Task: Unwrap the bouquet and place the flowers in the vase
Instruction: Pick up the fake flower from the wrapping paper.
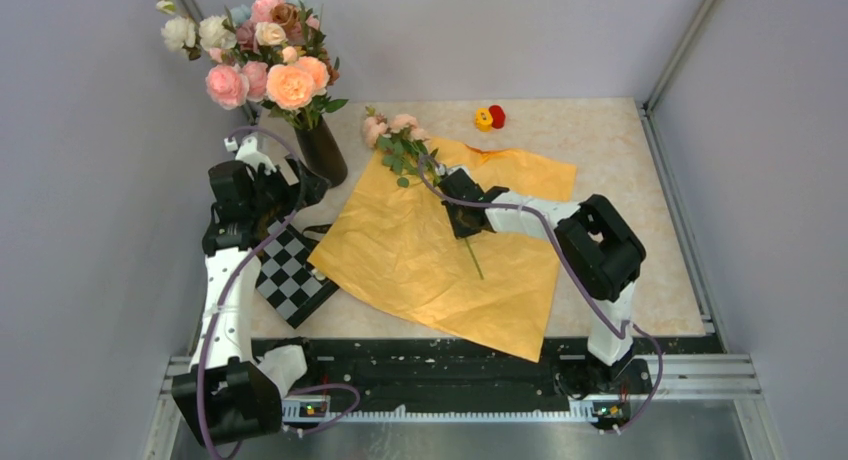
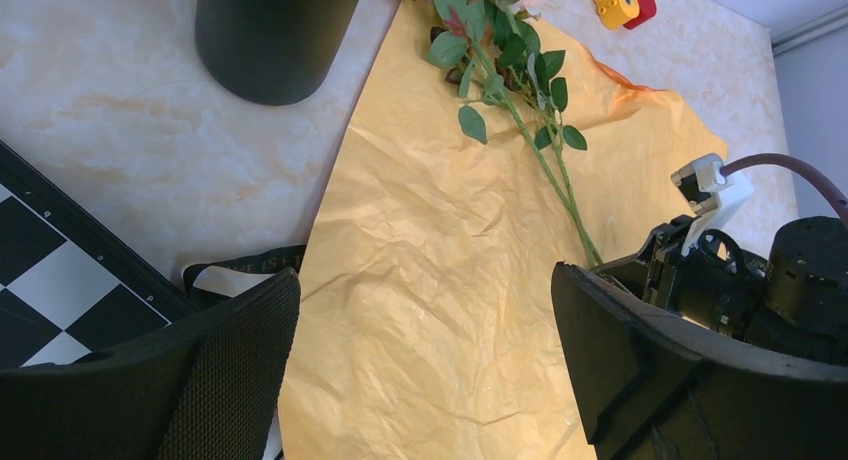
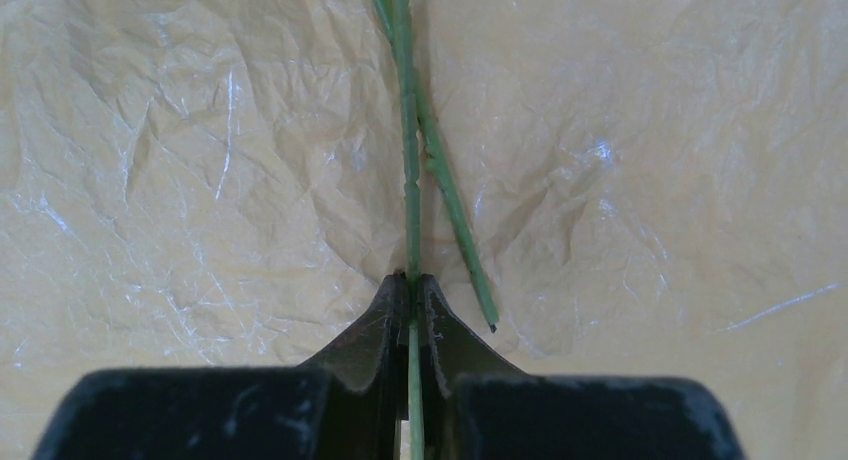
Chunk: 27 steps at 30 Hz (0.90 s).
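Observation:
The bouquet lies undone, its orange paper (image 1: 430,255) spread flat on the table. The flowers (image 1: 395,135), pink and peach with green leaves, rest on the paper's far edge, stems running toward me. My right gripper (image 3: 411,280) is shut on one thin green stem (image 3: 408,170). A second stem (image 3: 455,220) lies loose just beside it on the paper (image 3: 200,180). The black vase (image 1: 323,152) stands left of the paper and holds a big mixed bunch. My left gripper (image 2: 423,275) hangs open left of the paper, near the vase (image 2: 265,35).
A black ribbon (image 2: 235,268) lies at the paper's left edge beside a checkerboard (image 1: 290,277). Small yellow and red toy blocks sit at the back of the table. Grey walls and metal rails close in both sides.

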### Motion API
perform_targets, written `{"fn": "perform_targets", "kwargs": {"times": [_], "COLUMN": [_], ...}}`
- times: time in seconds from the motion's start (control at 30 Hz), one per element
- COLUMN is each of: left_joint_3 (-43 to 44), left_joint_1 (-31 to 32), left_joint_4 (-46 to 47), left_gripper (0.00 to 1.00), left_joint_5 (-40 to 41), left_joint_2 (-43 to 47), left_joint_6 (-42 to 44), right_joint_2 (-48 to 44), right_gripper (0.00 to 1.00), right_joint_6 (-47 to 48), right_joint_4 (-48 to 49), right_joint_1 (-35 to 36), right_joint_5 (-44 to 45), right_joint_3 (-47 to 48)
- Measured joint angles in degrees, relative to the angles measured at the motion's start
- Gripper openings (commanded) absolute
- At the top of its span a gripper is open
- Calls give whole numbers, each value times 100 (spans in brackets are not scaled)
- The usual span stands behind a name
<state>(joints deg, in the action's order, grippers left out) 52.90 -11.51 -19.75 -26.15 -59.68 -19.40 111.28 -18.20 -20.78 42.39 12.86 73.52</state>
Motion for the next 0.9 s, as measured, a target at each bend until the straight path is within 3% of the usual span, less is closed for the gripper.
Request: {"fn": "perform_targets", "kwargs": {"times": [0.2, 0.43, 0.9], "left_joint_3": [0, 0, -282], "left_joint_1": [87, 328, 1005], "left_joint_4": [2, 2, 393], "left_gripper": [99, 99, 99], "left_joint_5": [11, 114, 81], "left_joint_2": [0, 0, 4], "left_joint_6": [2, 20, -92], "right_joint_2": [-328, -1311, -2063], "right_gripper": [0, 0, 0], "right_joint_6": [-140, -461, -1519], "right_joint_4": [289, 1189, 2828], "right_joint_1": [13, 13, -208], "right_joint_5": [-98, -682, -1823], "right_joint_3": [-367, -1110, -2153]}}
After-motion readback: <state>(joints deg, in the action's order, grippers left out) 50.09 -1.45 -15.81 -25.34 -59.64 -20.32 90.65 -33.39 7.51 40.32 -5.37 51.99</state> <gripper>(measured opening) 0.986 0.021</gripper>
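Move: The right fingers already pinch a flower's green stem just above the paper. From them the vase stands about 28 cm to the left and 12 cm ahead; the flower heads lie some 24 cm ahead and 15 cm left, and the other stem's cut end is about 3 cm straight ahead. The stem at the right fingers is about 28 cm to the left hand's right, nearly level with it fore and aft, 21 cm lower. Upward first and foremost, the right hand lifts the pinched stem about 9 cm off the wrapping paper, easing left and slightly back, and rolls some 35 degrees, left side rising, so its fingers swing to point more to the left. The left hand, wide open and empty, slides right towards the held stem, speeding up and turning slightly clockwise. ##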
